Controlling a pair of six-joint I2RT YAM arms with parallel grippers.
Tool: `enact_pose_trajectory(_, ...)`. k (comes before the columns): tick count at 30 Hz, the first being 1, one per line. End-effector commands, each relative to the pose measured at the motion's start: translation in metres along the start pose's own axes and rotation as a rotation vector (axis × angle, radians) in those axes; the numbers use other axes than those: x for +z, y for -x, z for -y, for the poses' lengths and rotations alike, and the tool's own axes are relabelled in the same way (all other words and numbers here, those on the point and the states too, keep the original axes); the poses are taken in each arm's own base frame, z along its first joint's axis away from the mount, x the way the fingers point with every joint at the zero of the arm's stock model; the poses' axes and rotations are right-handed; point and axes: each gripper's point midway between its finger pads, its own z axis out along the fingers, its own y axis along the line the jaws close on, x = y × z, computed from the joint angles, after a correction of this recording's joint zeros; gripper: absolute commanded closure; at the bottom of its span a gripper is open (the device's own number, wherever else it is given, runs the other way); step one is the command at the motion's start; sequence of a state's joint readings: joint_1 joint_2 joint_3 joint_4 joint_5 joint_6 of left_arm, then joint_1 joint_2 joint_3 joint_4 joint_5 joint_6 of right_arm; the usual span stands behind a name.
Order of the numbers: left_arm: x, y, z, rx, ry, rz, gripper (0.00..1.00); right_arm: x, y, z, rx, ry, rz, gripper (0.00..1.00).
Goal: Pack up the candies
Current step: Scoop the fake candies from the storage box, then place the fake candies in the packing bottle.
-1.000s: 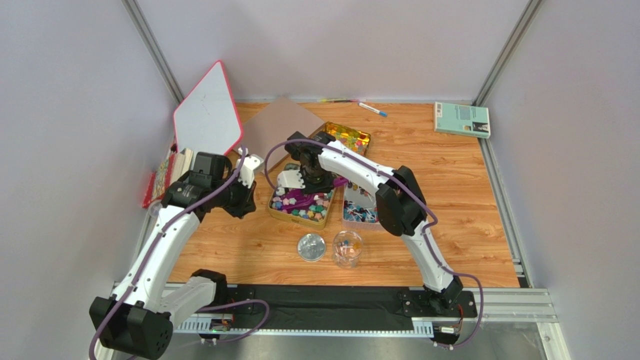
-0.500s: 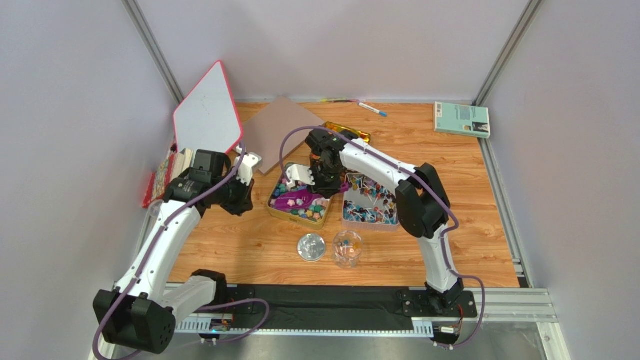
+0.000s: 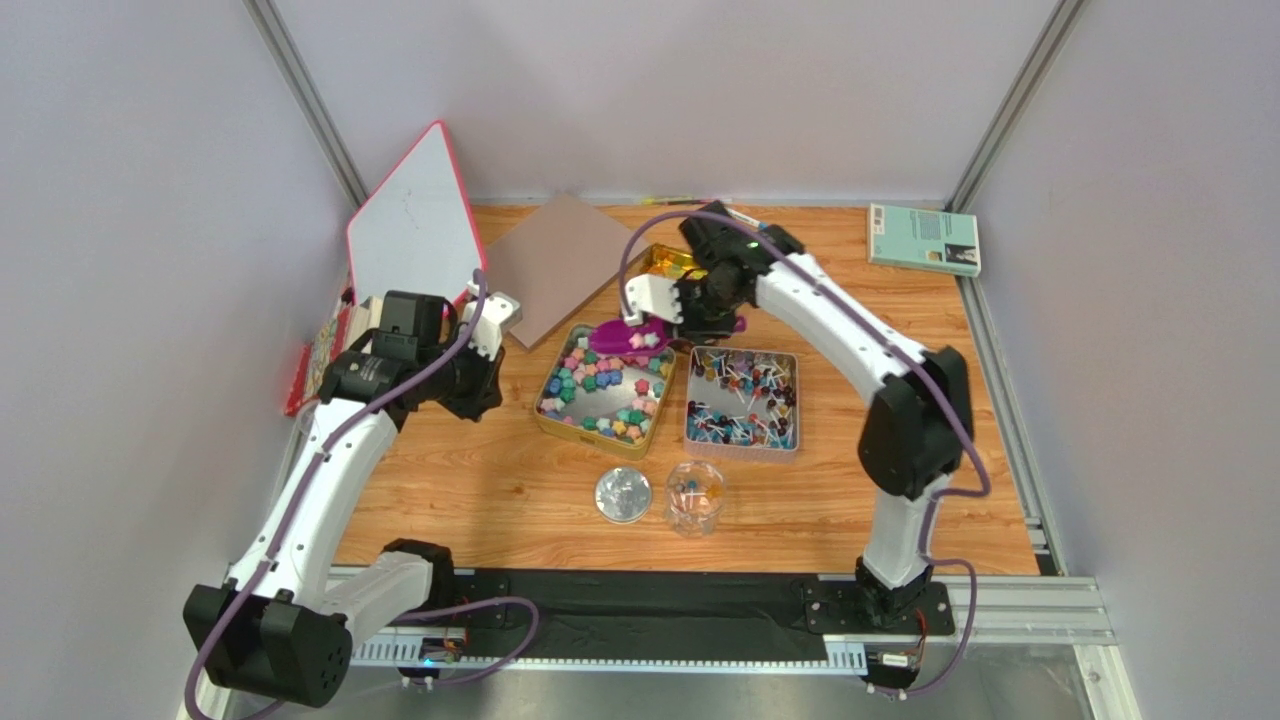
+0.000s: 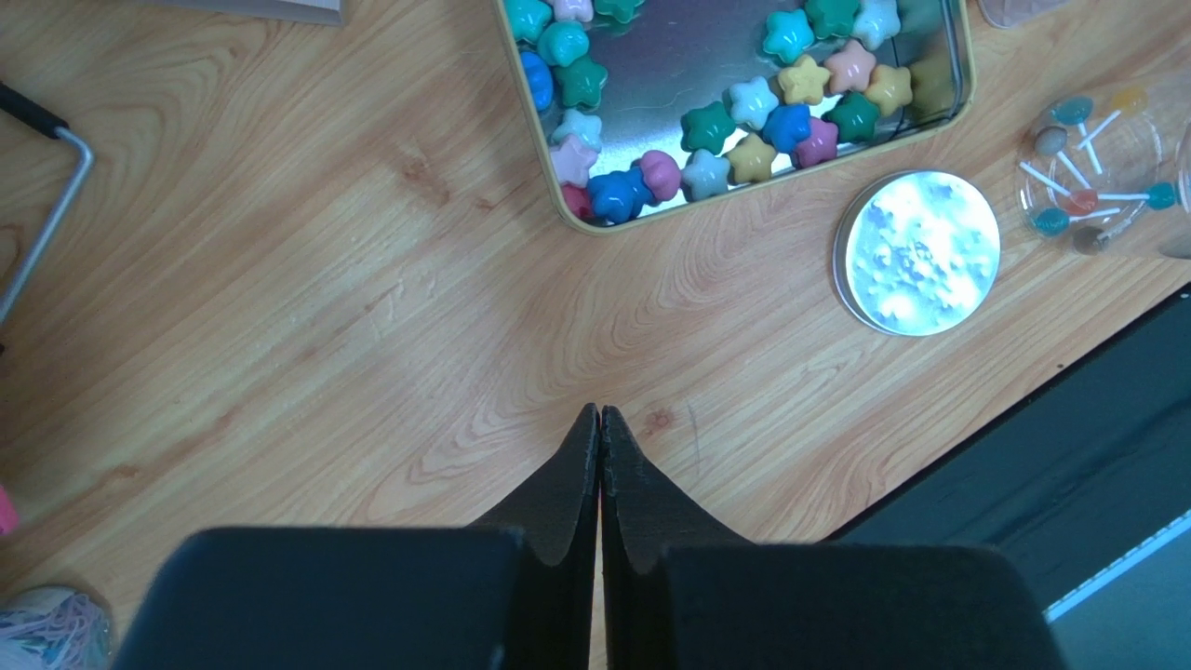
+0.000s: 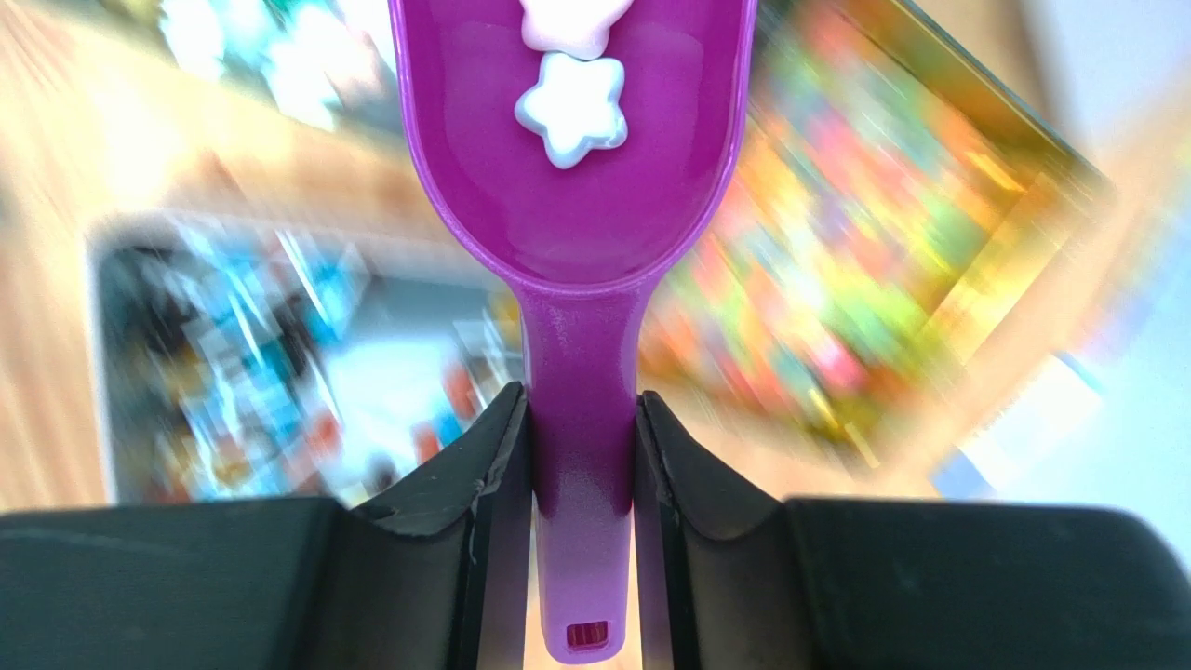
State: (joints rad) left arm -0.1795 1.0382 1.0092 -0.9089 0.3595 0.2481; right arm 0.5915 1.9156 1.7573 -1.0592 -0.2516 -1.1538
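Star-shaped pastel candies fill a gold tin (image 3: 606,393), also seen in the left wrist view (image 4: 727,126). To its right, a silver tin (image 3: 742,399) holds small lollipops on white sticks. My right gripper (image 5: 582,405) is shut on the handle of a purple scoop (image 5: 580,168) that carries two pale star candies (image 5: 569,109). The scoop (image 3: 628,336) hovers over the far edge of the gold tin. My left gripper (image 4: 600,412) is shut with nothing in it, over bare wood left of that tin. A glass jar (image 3: 694,497) stands near the front with a few candies inside.
The jar's round lid (image 3: 624,494) lies left of the jar. A gold box of glossy sweets (image 3: 655,267) sits behind the tins, mostly hidden by the right arm. At the back are a red-edged whiteboard (image 3: 413,225), a cardboard sheet (image 3: 564,255), a teal book (image 3: 923,237) and pens (image 3: 744,219).
The right arm has lifted the scoop out of the gold tin and swung it back and to the right, with candies in it. The left arm has hardly moved.
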Motion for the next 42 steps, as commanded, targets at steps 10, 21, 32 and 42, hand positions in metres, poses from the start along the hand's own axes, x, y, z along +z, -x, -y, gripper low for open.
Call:
enact_pose_trajectory(10,-0.004,0.048,-0.014,0.053,0.06,0.188,0.95,-0.147,-0.092,-0.092,-0.338,-0.033,-0.352,1.0)
enact_pose_trajectory(21,-0.004,0.053,-0.022,0.065,0.101,0.219,0.94,-0.169,-0.09,-0.123,-0.476,-0.021,-0.498,1.0)
enact_pose_trajectory(32,-0.009,0.046,-0.021,0.073,0.117,0.231,0.94,-0.165,-0.074,-0.144,-0.58,0.006,-0.624,1.0)
enact_pose_trajectory(42,-0.012,0.057,-0.014,0.051,0.085,0.269,0.59,-0.17,-0.074,-0.15,-0.624,0.019,-0.797,1.0)
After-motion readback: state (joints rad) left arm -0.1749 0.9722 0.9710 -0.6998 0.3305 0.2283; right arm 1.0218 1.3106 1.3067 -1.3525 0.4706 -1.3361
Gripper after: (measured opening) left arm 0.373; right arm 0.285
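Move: The storage box, the round clear jar, lies about 21 cm back from the right hand, level with it sideways and some 9 cm below. The tin of star candies is some 7 cm back and 12 cm left of that hand, the lollipop box 8 cm back and 7 cm right; the round lid lies 21 cm back and 9 cm left. From the left hand the jar is about 9 cm back, 25 cm right and 13 cm below. The purple scoop, its handle still gripped in the right fingers and star candies in its bowl, is swung right and up off the star tin, then back, and finally some 5 cm left again towards the jar, ending about 14 cm farther back and 8 cm higher; the wrist turns some 50 degrees, dipping the bowl and swinging it counter-clockwise. Meanwhile the empty left hand eases forward and up a few centimetres, tilts its fingers outward, and opens partway. ##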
